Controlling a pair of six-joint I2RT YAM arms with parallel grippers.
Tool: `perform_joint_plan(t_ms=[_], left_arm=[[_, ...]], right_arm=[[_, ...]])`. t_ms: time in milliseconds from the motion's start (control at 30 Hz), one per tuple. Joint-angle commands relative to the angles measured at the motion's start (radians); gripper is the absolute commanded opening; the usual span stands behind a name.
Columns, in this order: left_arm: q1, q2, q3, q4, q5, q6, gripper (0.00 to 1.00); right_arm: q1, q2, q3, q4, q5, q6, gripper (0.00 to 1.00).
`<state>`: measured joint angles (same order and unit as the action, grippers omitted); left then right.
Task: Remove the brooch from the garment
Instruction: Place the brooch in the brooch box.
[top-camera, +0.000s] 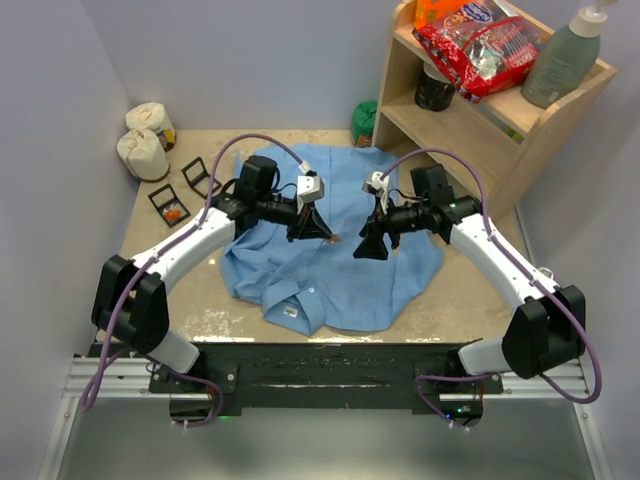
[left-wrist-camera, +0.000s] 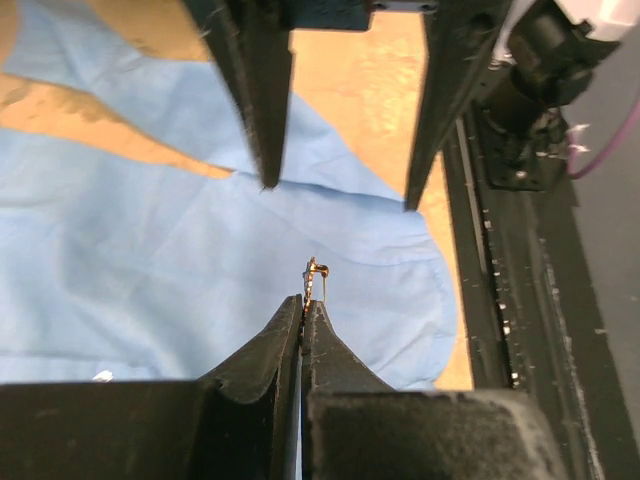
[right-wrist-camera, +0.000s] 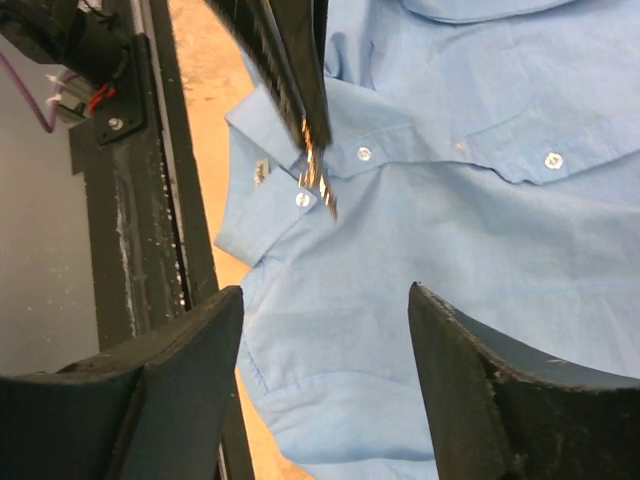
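Note:
The garment, a light-blue button-up shirt, lies spread on the table with its collar toward the near edge. My left gripper is shut on the brooch, a small gold pin that sticks out past the fingertips. In the right wrist view the brooch hangs over the garment near the collar buttons; I cannot tell whether it touches the cloth. My right gripper stands open just to the right, facing the left gripper, with nothing between its fingers. In the left wrist view its two fingers show above the garment.
A wooden shelf at the back right holds a red snack bag, a grey-green bottle and a dark jar. A green object stands beside it. Two white pouches and small black frames lie at the back left.

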<state>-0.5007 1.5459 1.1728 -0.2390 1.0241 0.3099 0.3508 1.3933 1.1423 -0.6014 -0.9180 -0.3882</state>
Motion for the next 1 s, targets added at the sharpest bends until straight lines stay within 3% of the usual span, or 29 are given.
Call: perform_joint_plan(t_ms=[0,100,133,167,700,967], left_arm=[[0.048,-0.030,0.074,-0.094,-0.067,0.095,0.00],[0.077,-0.026,0.096,-0.143,-0.113,0.138,0.00],[0.085,-0.026,0.100,-0.154,-0.122,0.152,0.00],[0.096,-0.026,0.105,-0.161,-0.134,0.175,0.00],[0.221,-0.014,0.106,-0.180,-0.573,0.373,0.00],[0.321,0.065,0.106,-0.088,-0.686,0.370,0.00]], right_arm=[[-0.015,-0.057,0.028,-0.021,0.050,-0.002,0.76],[-0.016,-0.088,0.004,0.011,0.089,0.023,0.86],[-0.018,-0.097,-0.007,0.024,0.099,0.032,0.96],[-0.018,-0.102,-0.010,0.026,0.110,0.032,0.99],[-0.026,-0.123,-0.055,0.006,0.191,-0.047,0.99],[-0.033,-0.139,-0.104,0.032,0.208,-0.055,0.99]])
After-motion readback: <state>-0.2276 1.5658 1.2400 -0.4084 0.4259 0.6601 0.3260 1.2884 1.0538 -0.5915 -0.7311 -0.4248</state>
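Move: My left hand already pinches the gold brooch. The empty brooch box I take it to lies some 24 cm ahead, 28 cm to the left and 18 cm below. The other box, with the orange brooch in it, lies about 6 cm nearer than the empty one and 7 cm farther left; the white bag stands 4 cm beyond the empty box and 12 cm left of it. From my right hand the empty box is roughly 25 cm ahead, 34 cm left and 18 cm below. I carry the brooch off in my left hand, leftward and forward across the garment towards the empty box, about 22 cm in all and speeding up, first level, then sinking some 4 cm. My fingers stay shut as the wrist swings them counter-clockwise and tips them down, some 45 degrees together. My empty right hand opens the rest of the way and draws about 3 cm right, rising slightly before it dips. ##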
